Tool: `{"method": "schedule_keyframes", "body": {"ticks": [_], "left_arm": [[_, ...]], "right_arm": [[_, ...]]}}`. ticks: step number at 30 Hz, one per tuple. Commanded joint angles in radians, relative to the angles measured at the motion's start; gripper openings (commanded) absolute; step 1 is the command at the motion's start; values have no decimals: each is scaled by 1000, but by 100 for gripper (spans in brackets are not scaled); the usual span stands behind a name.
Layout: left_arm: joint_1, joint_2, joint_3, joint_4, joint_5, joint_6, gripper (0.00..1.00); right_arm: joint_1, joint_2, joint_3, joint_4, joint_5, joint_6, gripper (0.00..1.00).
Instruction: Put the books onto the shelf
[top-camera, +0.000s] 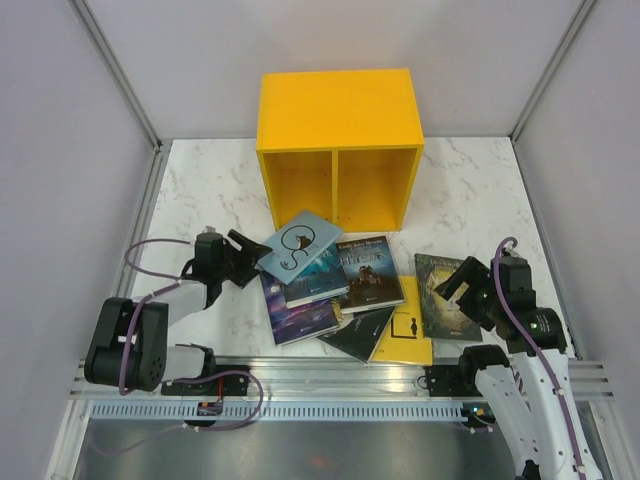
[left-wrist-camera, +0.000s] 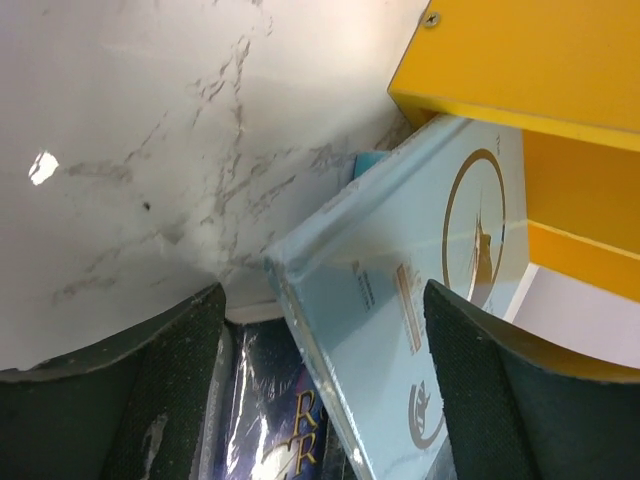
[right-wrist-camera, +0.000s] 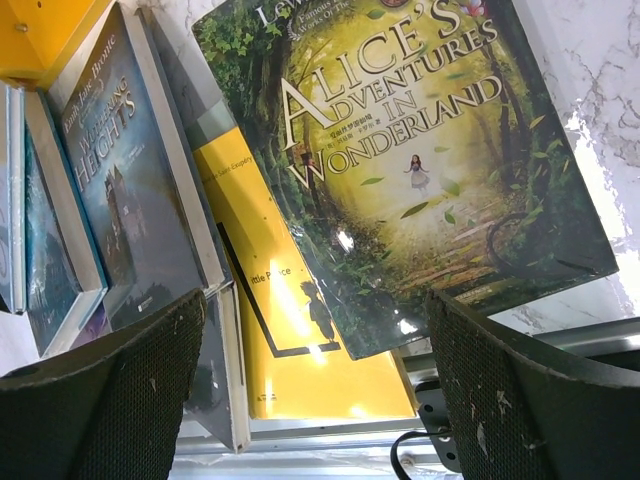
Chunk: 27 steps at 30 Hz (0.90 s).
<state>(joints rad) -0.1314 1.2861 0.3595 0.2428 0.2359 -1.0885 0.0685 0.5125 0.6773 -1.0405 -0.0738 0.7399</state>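
Observation:
The yellow shelf (top-camera: 340, 130) stands at the back, both compartments showing nothing inside. Several books lie in a loose pile before it. On top is a light blue cat book (top-camera: 298, 247), overlapping a purple one (top-camera: 295, 315). My left gripper (top-camera: 245, 255) is open at the pile's left side. The light blue book's (left-wrist-camera: 400, 300) corner sits between its fingers, above the dark purple cover (left-wrist-camera: 270, 410). My right gripper (top-camera: 465, 290) hangs open over the green Alice book (right-wrist-camera: 420, 170) and the yellow book (right-wrist-camera: 300, 340), holding nothing.
A dark Wuthering Heights book (right-wrist-camera: 130, 180) and a black book (top-camera: 358, 335) lie mid-pile. A metal rail (top-camera: 340, 375) runs along the near edge, with a cable (right-wrist-camera: 400, 460) by it. Grey walls close in both sides.

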Motion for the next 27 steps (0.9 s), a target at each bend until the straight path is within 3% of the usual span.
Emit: {"method": "schedule_keyframes", "body": {"ticks": [1, 10, 13, 14, 15, 22, 27], "left_arm": [[-7, 71, 52, 96, -12, -14, 81], [-11, 217, 91, 257, 37, -45, 59], [-14, 225, 98, 279, 52, -51, 30], [-16, 217, 101, 276, 57, -51, 7], [-14, 211, 107, 268, 60, -51, 2], [-14, 43, 183, 0, 82, 54, 2], [-19, -173, 210, -201, 123, 87, 2]], "right_arm": [[4, 4, -7, -13, 8, -16, 93], [2, -5, -36, -16, 3, -20, 92], [4, 1, -38, -12, 9, -17, 92], [4, 7, -38, -7, 9, -17, 91], [2, 11, -38, -3, 11, -17, 92], [2, 44, 13, 49, -1, -46, 91], [5, 90, 54, 192, -196, -57, 91]]}}
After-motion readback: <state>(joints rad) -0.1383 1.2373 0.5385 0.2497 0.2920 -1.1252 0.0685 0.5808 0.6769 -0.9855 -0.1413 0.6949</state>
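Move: The light-blue book lies across the pile, its near-left corner already between the left hand's open fingers; its middle is about 8 cm to the right, 3 cm ahead and about 1 cm lower. The teal book beneath is some 12 cm right and 3 cm back, the purple book 8 cm right and 10 cm back, and the mouth of the shelf's left compartment about 8 cm ahead and 9 cm right. From the right hand the light-blue book lies some 32 cm left, 15 cm ahead and 10 cm down. The left hand slides forward nearly level for about 4 cm over the left edge of the light-blue book, its fingers closing until they pinch that edge between the pads. It then swings up, still going forward a few centimetres towards the shelf, before easing back while it keeps rising to some 9 cm above its start, the fingertips tipping up about 10 degrees and holding their grip. ##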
